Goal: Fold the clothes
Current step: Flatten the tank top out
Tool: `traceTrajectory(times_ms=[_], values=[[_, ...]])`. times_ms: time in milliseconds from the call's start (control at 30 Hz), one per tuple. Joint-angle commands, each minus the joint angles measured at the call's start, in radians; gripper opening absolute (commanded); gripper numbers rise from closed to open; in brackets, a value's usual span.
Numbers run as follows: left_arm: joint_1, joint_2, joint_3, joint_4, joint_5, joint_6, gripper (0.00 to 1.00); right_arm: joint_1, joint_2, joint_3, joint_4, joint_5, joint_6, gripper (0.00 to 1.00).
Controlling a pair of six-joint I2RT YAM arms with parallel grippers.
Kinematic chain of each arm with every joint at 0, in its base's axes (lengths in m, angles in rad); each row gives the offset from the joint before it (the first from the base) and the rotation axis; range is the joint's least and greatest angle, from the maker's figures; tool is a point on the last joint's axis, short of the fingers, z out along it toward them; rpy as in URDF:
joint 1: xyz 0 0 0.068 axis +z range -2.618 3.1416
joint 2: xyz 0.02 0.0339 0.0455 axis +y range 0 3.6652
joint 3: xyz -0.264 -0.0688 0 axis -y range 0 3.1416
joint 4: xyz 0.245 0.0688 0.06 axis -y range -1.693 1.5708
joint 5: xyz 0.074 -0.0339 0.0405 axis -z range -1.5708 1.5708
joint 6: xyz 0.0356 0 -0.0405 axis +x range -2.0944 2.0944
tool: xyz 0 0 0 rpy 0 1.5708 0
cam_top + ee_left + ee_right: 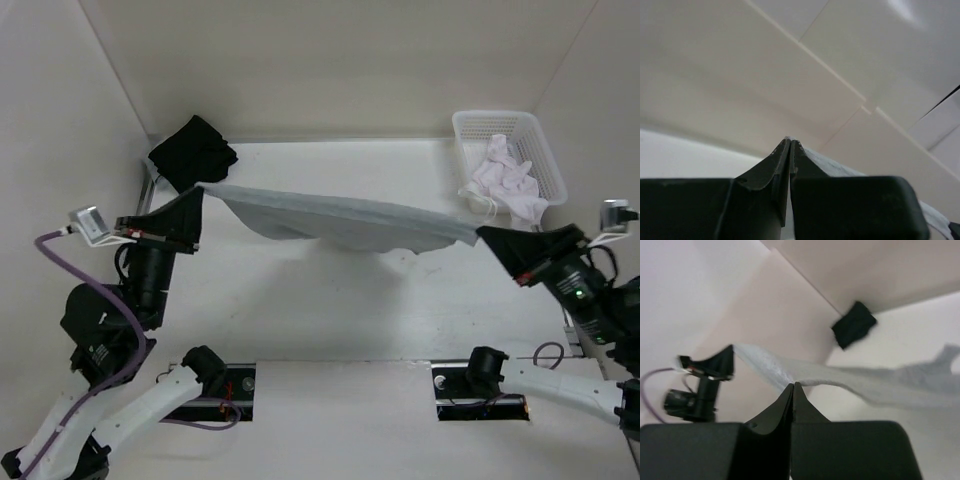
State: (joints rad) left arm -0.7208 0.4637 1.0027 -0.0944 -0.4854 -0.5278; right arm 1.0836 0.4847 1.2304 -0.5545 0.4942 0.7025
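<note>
The clothes, a heather-grey T-shirt (340, 222), hang stretched in the air between my two grippers, sagging in the middle above the table. My left gripper (200, 190) is shut on the shirt's left end. My right gripper (480, 232) is shut on its right end. In the left wrist view the closed fingertips of the left gripper (790, 140) pinch grey cloth (840, 166) that runs off to the right. In the right wrist view the grey shirt (890, 382) stretches from the shut right gripper (793, 385) across to the left arm (705, 385).
A black garment (195, 150) lies bunched at the back left corner of the table, also visible in the right wrist view (854, 324). A white plastic basket (540, 150) holding white garments (505, 178) stands at the back right. Enclosure walls rise around the table (330, 320).
</note>
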Motion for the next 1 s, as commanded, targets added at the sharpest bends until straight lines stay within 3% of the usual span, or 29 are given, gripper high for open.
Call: traceTrajectory(times_ms=[0,67,133,333,400,700,867,967], values=[[0.013,0.082,0.05,0.14,-0.038,0.119,0.0,0.098,0.106,0.092,-0.004,0.185,-0.131,0.0],[0.03,0.16,0.037,0.218,-0.038,0.144,0.0,0.104,0.187,0.099,0.085,0.236,-0.219,0.0],[0.063,0.292,0.018,0.271,-0.045,0.146,0.0,0.019,0.28,0.093,0.178,0.187,-0.291,0.0],[0.289,0.68,0.035,0.309,0.082,-0.085,0.0,-0.56,0.621,0.104,0.358,-0.331,-0.198,0.0],[0.371,0.757,0.123,0.305,0.152,-0.133,0.0,-0.647,0.75,0.185,0.398,-0.454,-0.179,0.0],[0.519,0.895,0.572,0.256,0.232,-0.086,0.0,-0.727,1.094,0.866,0.205,-0.52,-0.242,0.0],[0.57,0.891,0.66,0.249,0.26,-0.058,0.0,-0.728,1.206,1.173,0.085,-0.525,-0.27,0.0],[0.593,0.871,0.665,0.243,0.275,-0.043,0.0,-0.728,1.227,1.241,0.041,-0.529,-0.276,0.0]])
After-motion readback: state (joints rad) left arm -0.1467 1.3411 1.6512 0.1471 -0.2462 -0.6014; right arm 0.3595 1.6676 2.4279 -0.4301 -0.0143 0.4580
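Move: Both grippers already pinch the gray tank top and stretch it between them; its middle is about 19 cm to the left gripper's right, 3 cm back and 8 cm lower. The bare table's middle lies some 11 cm ahead of the left gripper, 15 cm to its right and 47 cm down. The black cloth is 36 cm ahead and 12 cm left. From the right gripper, the table's middle is 17 cm ahead, 23 cm left and 46 cm down, the basket 36 cm ahead, 18 cm right and 41 cm down. Fling the tank top out with both arms: after a tiny rise, swing both grippers fast forward about 30 cm towards the far edge of the table, dipping on the way, the left one deeper. Then whip both up some 28 cm while easing back a little, wrists tipping down and up again and turning inward to face forward. Keep both pinches shut. ##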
